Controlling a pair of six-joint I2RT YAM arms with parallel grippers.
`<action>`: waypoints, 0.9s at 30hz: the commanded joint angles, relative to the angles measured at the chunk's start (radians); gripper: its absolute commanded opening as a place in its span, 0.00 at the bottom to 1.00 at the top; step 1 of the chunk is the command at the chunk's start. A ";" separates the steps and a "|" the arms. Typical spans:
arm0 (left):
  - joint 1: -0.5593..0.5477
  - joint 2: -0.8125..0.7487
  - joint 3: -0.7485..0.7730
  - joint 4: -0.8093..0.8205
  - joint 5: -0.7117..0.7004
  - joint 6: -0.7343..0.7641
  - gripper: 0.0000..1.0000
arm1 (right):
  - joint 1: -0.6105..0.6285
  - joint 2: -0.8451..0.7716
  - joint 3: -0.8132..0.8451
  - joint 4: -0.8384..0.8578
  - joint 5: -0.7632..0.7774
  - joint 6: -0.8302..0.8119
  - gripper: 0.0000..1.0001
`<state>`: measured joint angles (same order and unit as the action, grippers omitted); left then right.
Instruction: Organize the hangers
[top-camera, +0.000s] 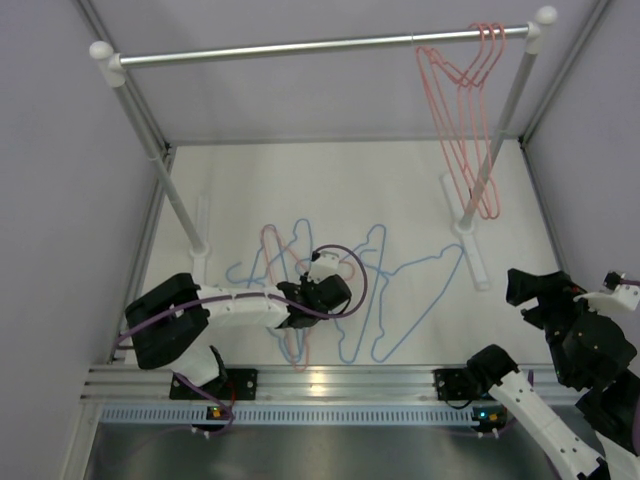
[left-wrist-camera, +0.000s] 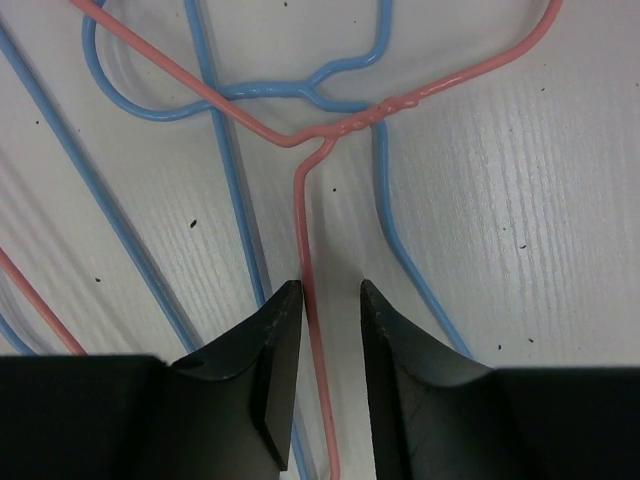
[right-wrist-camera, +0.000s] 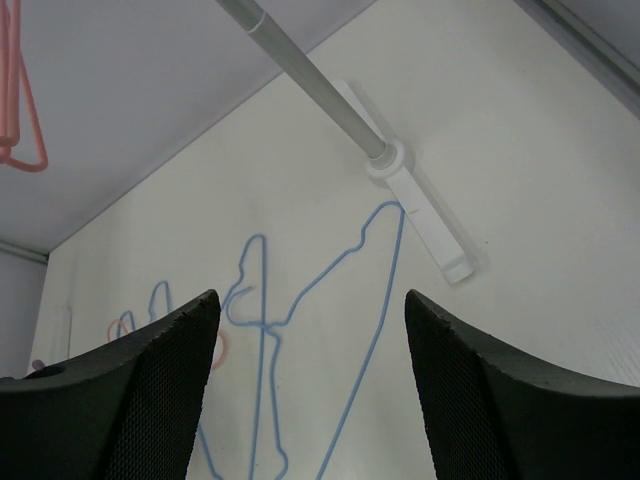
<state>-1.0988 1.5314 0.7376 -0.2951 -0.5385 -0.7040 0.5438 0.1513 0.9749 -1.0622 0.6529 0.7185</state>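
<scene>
Three pink-red hangers (top-camera: 465, 110) hang on the silver rail (top-camera: 320, 45) at its right end. On the table lie several light blue hangers (top-camera: 400, 290), tangled with one pink-red hanger (top-camera: 285, 300). My left gripper (top-camera: 300, 290) is down over that tangle. In the left wrist view its jaws (left-wrist-camera: 331, 290) stand a little apart astride the pink hanger's straight wire (left-wrist-camera: 303, 210), just below the twisted neck, and the wire runs close along the left finger. Blue wires (left-wrist-camera: 225, 170) cross under it. My right gripper (right-wrist-camera: 312, 298) is open and empty, raised at the table's right side.
The rack's two slanted posts stand on white feet (top-camera: 470, 245) at the left and right of the table. In the right wrist view the right post (right-wrist-camera: 310, 80) and its foot (right-wrist-camera: 425, 215) lie ahead, with a blue hanger (right-wrist-camera: 385, 300) below. Grey walls enclose three sides.
</scene>
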 joint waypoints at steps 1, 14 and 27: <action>-0.004 0.022 0.025 0.033 0.011 0.005 0.34 | 0.019 0.017 0.008 0.028 0.001 0.001 0.72; -0.003 0.039 0.006 0.037 0.018 -0.019 0.00 | 0.019 0.005 -0.008 0.028 -0.009 0.007 0.72; -0.003 -0.263 0.115 -0.150 0.051 -0.009 0.00 | 0.019 0.010 0.002 0.028 -0.010 0.012 0.72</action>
<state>-1.0985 1.3602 0.7727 -0.3939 -0.5011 -0.7155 0.5438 0.1516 0.9749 -1.0622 0.6487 0.7193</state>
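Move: The pink hanger's arm wire already runs between the left hand's open fingers, about 1 cm left of centre and 1 cm below. Its neck is roughly 6 cm ahead. Blue hanger wires flank it on the table, one level and some 3 cm left of the hand, one 4 cm right and 2 cm ahead. From the right hand, the pink wire is about 38 cm left, 7 cm ahead and 28 cm below. Left fingers drift about 1 cm right while pinching the pink wire below its neck, then lift 5 cm. ##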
